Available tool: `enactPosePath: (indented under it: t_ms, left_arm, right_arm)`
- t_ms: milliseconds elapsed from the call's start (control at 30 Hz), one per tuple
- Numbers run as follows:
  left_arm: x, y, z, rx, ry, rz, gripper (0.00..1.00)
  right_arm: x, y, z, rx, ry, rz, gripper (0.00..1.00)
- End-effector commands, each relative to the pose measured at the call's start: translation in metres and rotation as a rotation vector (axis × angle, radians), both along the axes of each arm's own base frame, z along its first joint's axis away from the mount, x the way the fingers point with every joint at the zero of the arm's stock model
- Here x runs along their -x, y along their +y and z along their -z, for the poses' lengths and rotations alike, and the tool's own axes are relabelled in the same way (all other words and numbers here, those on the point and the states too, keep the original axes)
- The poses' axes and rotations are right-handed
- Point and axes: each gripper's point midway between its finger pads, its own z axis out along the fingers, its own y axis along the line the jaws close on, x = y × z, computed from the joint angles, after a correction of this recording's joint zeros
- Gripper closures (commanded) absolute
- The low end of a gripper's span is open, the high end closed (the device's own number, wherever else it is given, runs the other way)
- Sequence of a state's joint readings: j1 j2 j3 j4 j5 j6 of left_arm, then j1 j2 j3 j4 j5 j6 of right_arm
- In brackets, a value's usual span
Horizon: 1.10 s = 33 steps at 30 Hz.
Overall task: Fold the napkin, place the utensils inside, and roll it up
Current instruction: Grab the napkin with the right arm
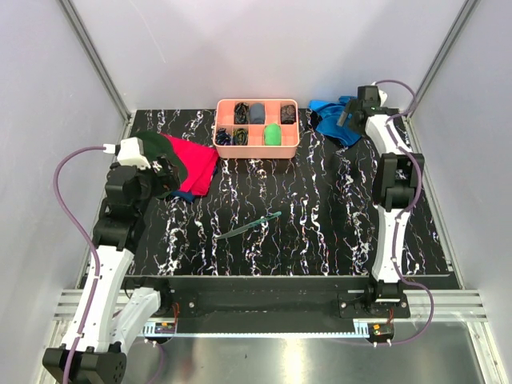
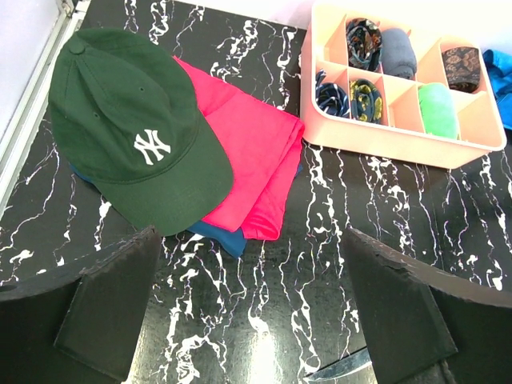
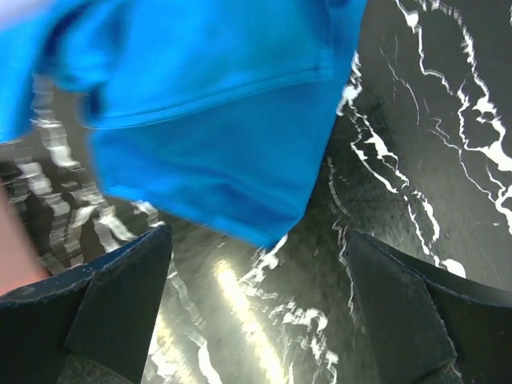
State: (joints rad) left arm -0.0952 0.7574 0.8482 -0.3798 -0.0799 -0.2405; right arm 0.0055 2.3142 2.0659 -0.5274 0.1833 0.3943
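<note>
The bright blue napkin [image 1: 330, 120] lies crumpled at the far right of the black marble table, beside the pink tray [image 1: 258, 148]. My right gripper [image 1: 350, 114] hovers over it. In the right wrist view its jaws [image 3: 260, 312] stand open and empty, and the napkin's [image 3: 208, 104] lower edge lies just ahead of the fingertips. The dark teal utensils [image 1: 248, 226] lie slanted on the middle of the table. Only a tip of the utensils [image 2: 344, 370] shows in the left wrist view. My left gripper [image 2: 252, 320] is open near the green cap and red cloth at the left, holding nothing.
A dark green cap [image 2: 128, 128] with a white logo rests on a folded red cloth [image 2: 248, 160], with a darker blue cloth [image 2: 220, 238] under them. The pink tray [image 2: 384, 144] holds several rolled items. Grey walls and metal rails enclose the table.
</note>
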Motion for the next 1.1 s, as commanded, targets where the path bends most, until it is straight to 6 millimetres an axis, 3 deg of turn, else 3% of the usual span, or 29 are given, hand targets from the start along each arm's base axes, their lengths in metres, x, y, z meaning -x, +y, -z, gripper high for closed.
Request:
enactPosePath:
  t_ms: [0,67,267,400,500,533,667,833,867,1067]
  left_arm:
    - [-0.007,0.000,-0.006,-0.003,-0.028,-0.001,0.01]
    - [-0.007,-0.001,-0.006,-0.005,-0.027,0.005,0.01]
    - [-0.007,0.000,-0.005,-0.005,-0.024,-0.001,0.01]
    - [-0.007,0.000,-0.005,-0.003,-0.027,0.000,0.01]
    - [-0.006,0.000,-0.007,-0.005,-0.031,-0.001,0.01]
    - [-0.006,0.000,-0.007,-0.004,-0.034,0.000,0.01]
    - [-0.004,-0.002,-0.009,-0.007,-0.042,0.004,0.01]
    - [-0.002,-0.002,-0.012,-0.005,-0.051,0.006,0.01]
    - [-0.002,-0.003,-0.013,-0.005,-0.056,0.007,0.01]
    - [0.000,-0.004,-0.014,0.000,-0.062,0.010,0.01]
  right_arm:
    - [-0.006,-0.014,0.009,0.071,0.047,0.035,0.00]
    - [-0.005,-0.014,0.025,0.073,0.078,0.031,0.00]
    - [-0.004,-0.008,0.043,0.048,0.114,0.010,0.08]
    - [-0.004,-0.002,0.049,0.022,0.126,-0.012,0.23]
    - [-0.003,0.005,0.052,-0.005,0.137,-0.038,0.38]
    - [-0.002,0.006,0.055,-0.013,0.142,-0.044,0.47]
    - [-0.001,0.017,0.062,-0.063,0.156,-0.080,0.57]
    - [0.002,0.024,0.068,-0.098,0.171,-0.102,0.59]
    - [0.002,0.009,0.069,-0.102,0.173,-0.084,0.60]
    - [0.007,0.011,0.081,-0.117,0.204,-0.102,0.67]
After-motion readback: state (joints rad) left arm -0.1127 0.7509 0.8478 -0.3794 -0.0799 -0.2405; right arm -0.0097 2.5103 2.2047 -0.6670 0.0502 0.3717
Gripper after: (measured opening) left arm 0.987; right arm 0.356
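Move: The blue napkin's near corner lies almost straight below the right hand, about 9 cm down, some 1 cm back and 1 cm to the left; the rest of the napkin spreads ahead of that corner. The pink organizer's middle stands about 32 cm to the right hand's left, 4 cm farther out and some 7 cm lower. From the left hand the same corner lies roughly 30 cm ahead, 62 cm to the right and 25 cm down. Around the napkin's near corner the right fingertips come together, one on either side of the cloth, narrowing from wide open to roughly a third. To get there the right hand sinks about 8 cm onto the corner, most of it quickly at first, then easing down with a small shift left while the fingers close and tip some 10 degrees steeper. ##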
